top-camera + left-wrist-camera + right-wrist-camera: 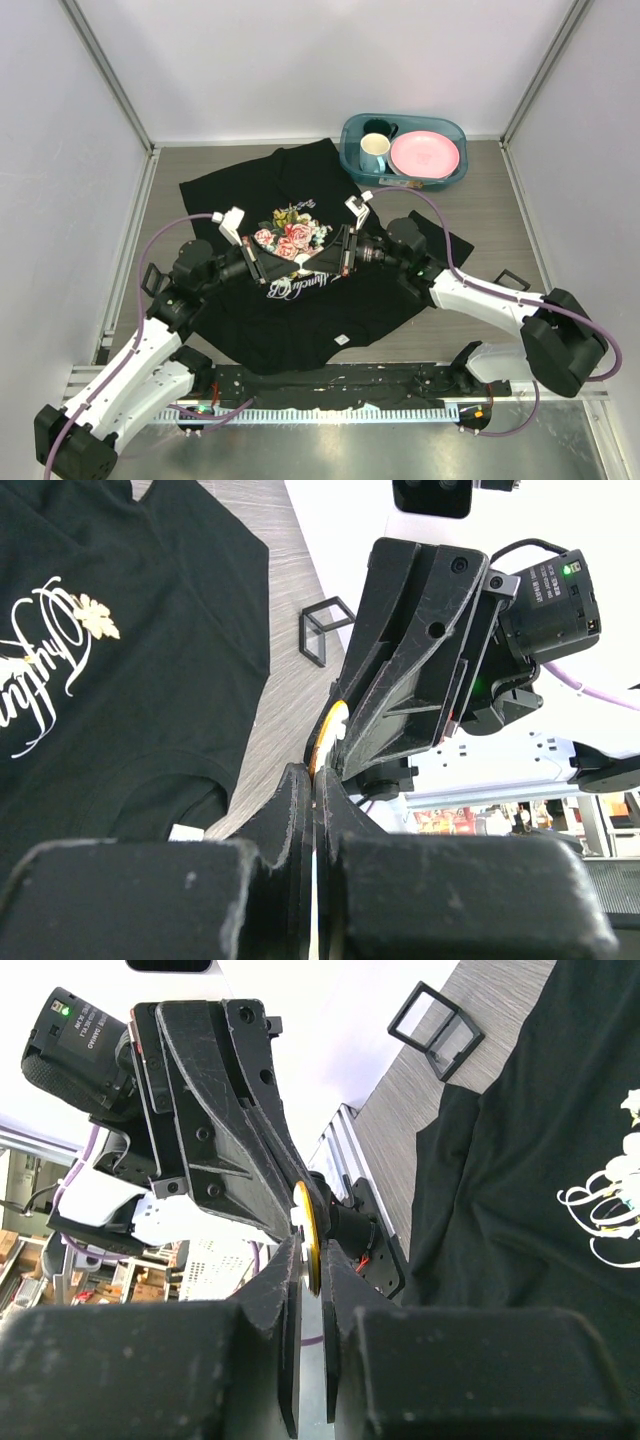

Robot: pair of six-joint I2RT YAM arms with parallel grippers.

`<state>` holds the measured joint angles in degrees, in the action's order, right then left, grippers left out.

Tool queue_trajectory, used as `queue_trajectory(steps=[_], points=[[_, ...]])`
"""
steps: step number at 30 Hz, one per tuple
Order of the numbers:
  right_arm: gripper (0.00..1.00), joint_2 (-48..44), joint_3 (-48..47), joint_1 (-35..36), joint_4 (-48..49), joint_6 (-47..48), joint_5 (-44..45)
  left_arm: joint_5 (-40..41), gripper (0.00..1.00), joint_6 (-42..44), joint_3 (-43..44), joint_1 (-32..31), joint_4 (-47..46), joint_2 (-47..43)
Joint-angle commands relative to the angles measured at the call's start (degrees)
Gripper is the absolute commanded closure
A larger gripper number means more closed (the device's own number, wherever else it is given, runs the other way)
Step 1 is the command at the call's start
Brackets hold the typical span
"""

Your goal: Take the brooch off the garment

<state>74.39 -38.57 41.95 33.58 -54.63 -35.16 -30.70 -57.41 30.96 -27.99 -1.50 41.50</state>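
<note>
The garment (300, 320) is a black T-shirt with a pink-rose print, spread flat on the table; it also shows in the left wrist view (120, 680) and the right wrist view (540, 1210). My left gripper (298, 264) and right gripper (312, 260) meet tip to tip above the print. The brooch (312, 1235) is a thin yellow-orange disc seen edge-on, held off the shirt. My right gripper (310, 1260) is shut on it. My left gripper (317, 780) is closed on the brooch's edge (326, 732). In the top view the brooch shows white between the fingertips.
A teal bin (350, 160) with two cups and a pink plate stands at the back right. A small black wire frame (510, 280) lies right of the shirt, also in the left wrist view (322, 630). A white label (341, 340) sits near the neckline.
</note>
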Motion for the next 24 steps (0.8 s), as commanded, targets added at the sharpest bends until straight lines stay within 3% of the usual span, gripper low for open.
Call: queue_trajectory(steps=[1, 7, 15, 20, 24], points=[[0.98, -2.14, 1.21, 0.23, -0.80, 1.19, 7.03, -1.48, 1.00, -3.13, 2.44, -0.84, -1.76, -2.73], [0.97, -4.78, 3.32, 0.23, 0.43, 1.28, 8.00, 0.11, 1.00, -6.93, -0.19, -0.75, -5.01, -3.44], [0.64, -7.50, 2.00, 0.23, -5.01, 6.10, 3.70, 0.20, 1.00, -6.31, -0.64, -0.75, -4.04, -2.82], [0.55, -11.63, 0.34, 0.15, -12.38, 11.12, 3.34, -1.12, 1.00, -6.84, -1.16, -0.75, -5.62, -1.86], [0.54, -11.55, -1.16, 0.06, -14.60, 12.00, 2.90, -1.82, 1.00, -7.02, -1.69, -0.75, -6.41, -1.77]])
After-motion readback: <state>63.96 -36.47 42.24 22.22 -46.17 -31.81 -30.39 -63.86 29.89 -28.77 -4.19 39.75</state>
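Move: Between the two grippers, high over the garment, the brooch is already off the fabric and pinched from both sides. It sits at the left hand's fingertips, some 2 cm to the right and 1 cm ahead, and about 2 cm left of the right hand. From the left hand the flower print lies roughly 12 cm ahead and 1 cm left, the white tag about 10 cm back and 10 cm right, both some 24 cm below. Keeping its pinch on the brooch, the left hand lifts only about 1 cm. The right hand rises about as much with it, then opens its fingers to nearly half of their range, lets go of the brooch rim and backs away to the right by about 2.5 cm, drifting back towards the base and settling down to its first height. ##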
